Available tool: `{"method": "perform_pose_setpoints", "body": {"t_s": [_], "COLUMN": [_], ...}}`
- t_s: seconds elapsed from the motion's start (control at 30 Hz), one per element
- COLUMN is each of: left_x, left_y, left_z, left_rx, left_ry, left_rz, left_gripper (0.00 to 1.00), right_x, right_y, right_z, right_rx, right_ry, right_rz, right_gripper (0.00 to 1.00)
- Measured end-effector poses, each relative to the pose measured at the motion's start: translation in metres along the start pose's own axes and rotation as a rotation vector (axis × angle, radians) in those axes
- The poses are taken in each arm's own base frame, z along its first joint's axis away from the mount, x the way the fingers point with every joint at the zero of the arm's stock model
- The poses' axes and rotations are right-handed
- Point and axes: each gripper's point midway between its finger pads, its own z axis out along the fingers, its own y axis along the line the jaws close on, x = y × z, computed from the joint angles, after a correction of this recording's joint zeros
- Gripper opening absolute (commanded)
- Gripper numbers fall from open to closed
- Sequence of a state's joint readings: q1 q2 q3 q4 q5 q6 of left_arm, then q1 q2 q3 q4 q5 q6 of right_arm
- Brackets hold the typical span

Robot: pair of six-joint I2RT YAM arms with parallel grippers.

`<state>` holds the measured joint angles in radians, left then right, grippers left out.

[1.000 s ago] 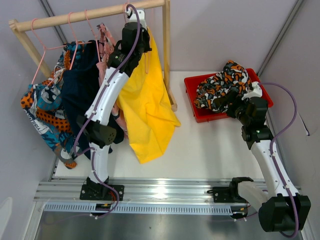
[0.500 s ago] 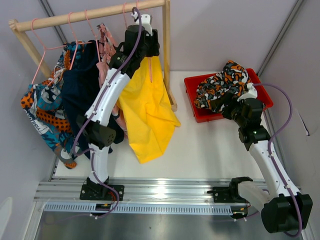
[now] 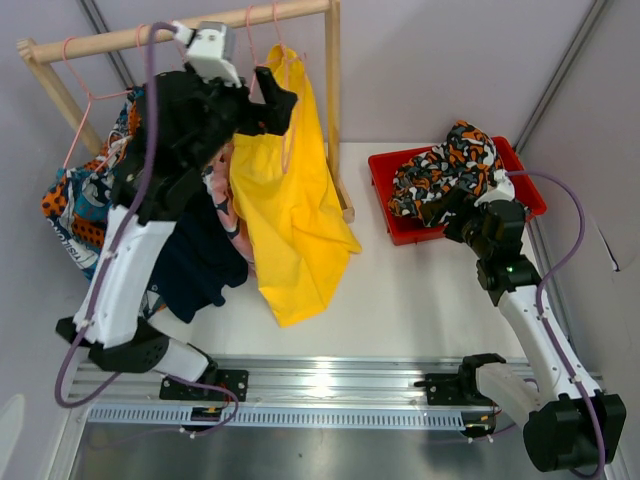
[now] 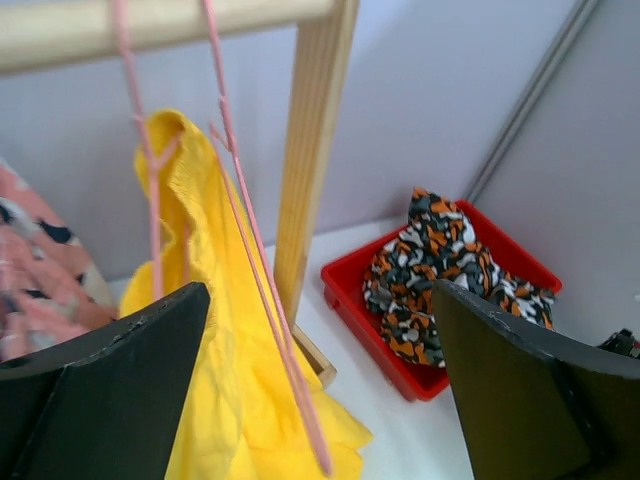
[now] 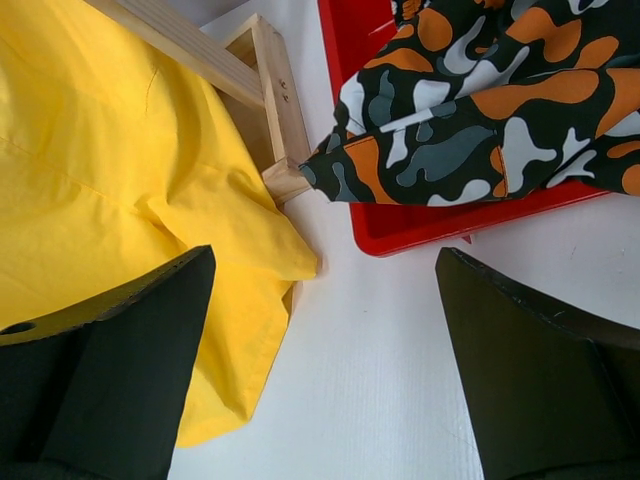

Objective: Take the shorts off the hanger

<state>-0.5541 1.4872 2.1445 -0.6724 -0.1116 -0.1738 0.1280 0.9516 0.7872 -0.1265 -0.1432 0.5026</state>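
Note:
Yellow shorts hang from a pink hanger on the wooden rail, and a bare pink hanger wire slants across their front. My left gripper is raised beside their top edge, open and holding nothing; the wrist view shows the left gripper with the yellow shorts between and beyond the wide jaws. Orange-black shorts lie heaped in the red tray. My right gripper is open and empty just in front of the tray, and the wrist view shows the right gripper over bare table.
Navy shorts, pink patterned shorts and blue-orange patterned shorts hang further left on the rail. The rack's upright post and its foot stand between the yellow shorts and the tray. Grey walls close in behind and at the sides.
My left gripper has opened and pulled back and to the left from the top of the yellow shorts, with the arm swinging up. The right gripper has drawn slightly back from the tray.

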Motion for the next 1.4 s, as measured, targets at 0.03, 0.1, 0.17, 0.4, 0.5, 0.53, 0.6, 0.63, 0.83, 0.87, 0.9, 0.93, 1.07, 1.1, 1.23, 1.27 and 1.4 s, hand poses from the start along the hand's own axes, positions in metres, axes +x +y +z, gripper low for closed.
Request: {"method": "perform_pose_setpoints", "body": {"t_s": [0.03,0.1,0.17,0.4,0.5,0.53,0.6,0.63,0.83,0.87,0.9,0.93,1.07,1.1,1.23,1.27,1.4], "left_x": [-0.010,-0.022,-0.027,0.021,0.059,0.068,0.076,0.077,0.061,0.060,0.059,0.058,0.059,0.059,0.060,0.061,0.062], "left_y": [0.003,0.011,0.021,0.071,0.096,0.104,0.116,0.120,0.129,0.129,0.128,0.128,0.127,0.127,0.125,0.123,0.123], "left_z": [-0.011,-0.021,-0.022,0.041,0.069,0.073,0.077,0.076,0.071,0.071,0.071,0.072,0.073,0.073,0.074,0.076,0.078], "left_rx": [-0.012,-0.037,-0.074,-0.231,-0.289,-0.306,-0.331,-0.342,-0.361,-0.360,-0.358,-0.356,-0.342,-0.339,-0.318,-0.305,-0.299], "left_ry": [-0.029,-0.063,-0.077,0.048,0.151,0.176,0.200,0.201,0.158,0.155,0.151,0.148,0.148,0.148,0.154,0.158,0.161], "left_rz": [0.001,0.010,0.013,0.044,0.055,0.057,0.057,0.056,0.044,0.045,0.041,0.037,0.026,0.024,0.024,0.024,0.023], "left_gripper": [0.99,0.99,0.99,0.94,0.93,0.93,0.92,0.91,0.72,0.64,0.55,0.51,0.28,0.26,0.00,0.00,0.00], "right_x": [0.000,0.000,0.001,0.006,0.006,0.006,0.006,0.006,0.011,0.012,0.012,0.013,0.015,0.015,0.016,0.016,0.015], "right_y": [0.001,0.002,0.004,0.003,0.002,0.001,-0.001,-0.001,-0.005,-0.006,-0.006,-0.007,-0.009,-0.009,-0.009,-0.009,-0.009], "right_z": [0.000,-0.001,-0.001,-0.001,-0.002,-0.003,-0.004,-0.004,-0.004,-0.004,-0.004,-0.004,-0.004,-0.004,-0.004,-0.004,-0.004], "right_rx": [-0.002,-0.006,-0.011,-0.009,-0.001,0.004,0.011,0.013,0.022,0.022,0.023,0.024,0.030,0.030,0.033,0.033,0.032], "right_ry": [0.000,0.000,0.002,0.012,0.011,0.011,0.010,0.009,0.017,0.019,0.020,0.021,0.026,0.025,0.025,0.025,0.023], "right_rz": [0.001,0.001,-0.001,-0.004,-0.011,-0.013,-0.018,-0.020,-0.028,-0.028,-0.028,-0.027,-0.027,-0.027,-0.027,-0.028,-0.028], "right_gripper": [0.99,0.99,0.99,0.99,0.99,0.99,1.00,0.99,0.99,0.99,0.99,0.99,0.99,0.99,0.99,0.99,0.99]}}
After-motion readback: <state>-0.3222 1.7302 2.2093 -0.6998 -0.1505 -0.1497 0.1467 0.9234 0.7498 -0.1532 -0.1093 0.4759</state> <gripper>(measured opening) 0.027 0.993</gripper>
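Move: The hanger carrying the yellow shorts is about 12 cm ahead of the open left hand, 7 cm to its left and 8 cm lower. The empty hanger hangs some 17 cm ahead and 2 cm right; the pink shorts are around 18 cm ahead, 14 cm left and well below. From the right hand, the yellow shorts' hanger is roughly 13 cm ahead, 50 cm left and 20 cm higher. The left hand reaches about 12 cm forward, dips 8 cm, shifts 7 cm left and pinches the yellow shorts' hanger. ##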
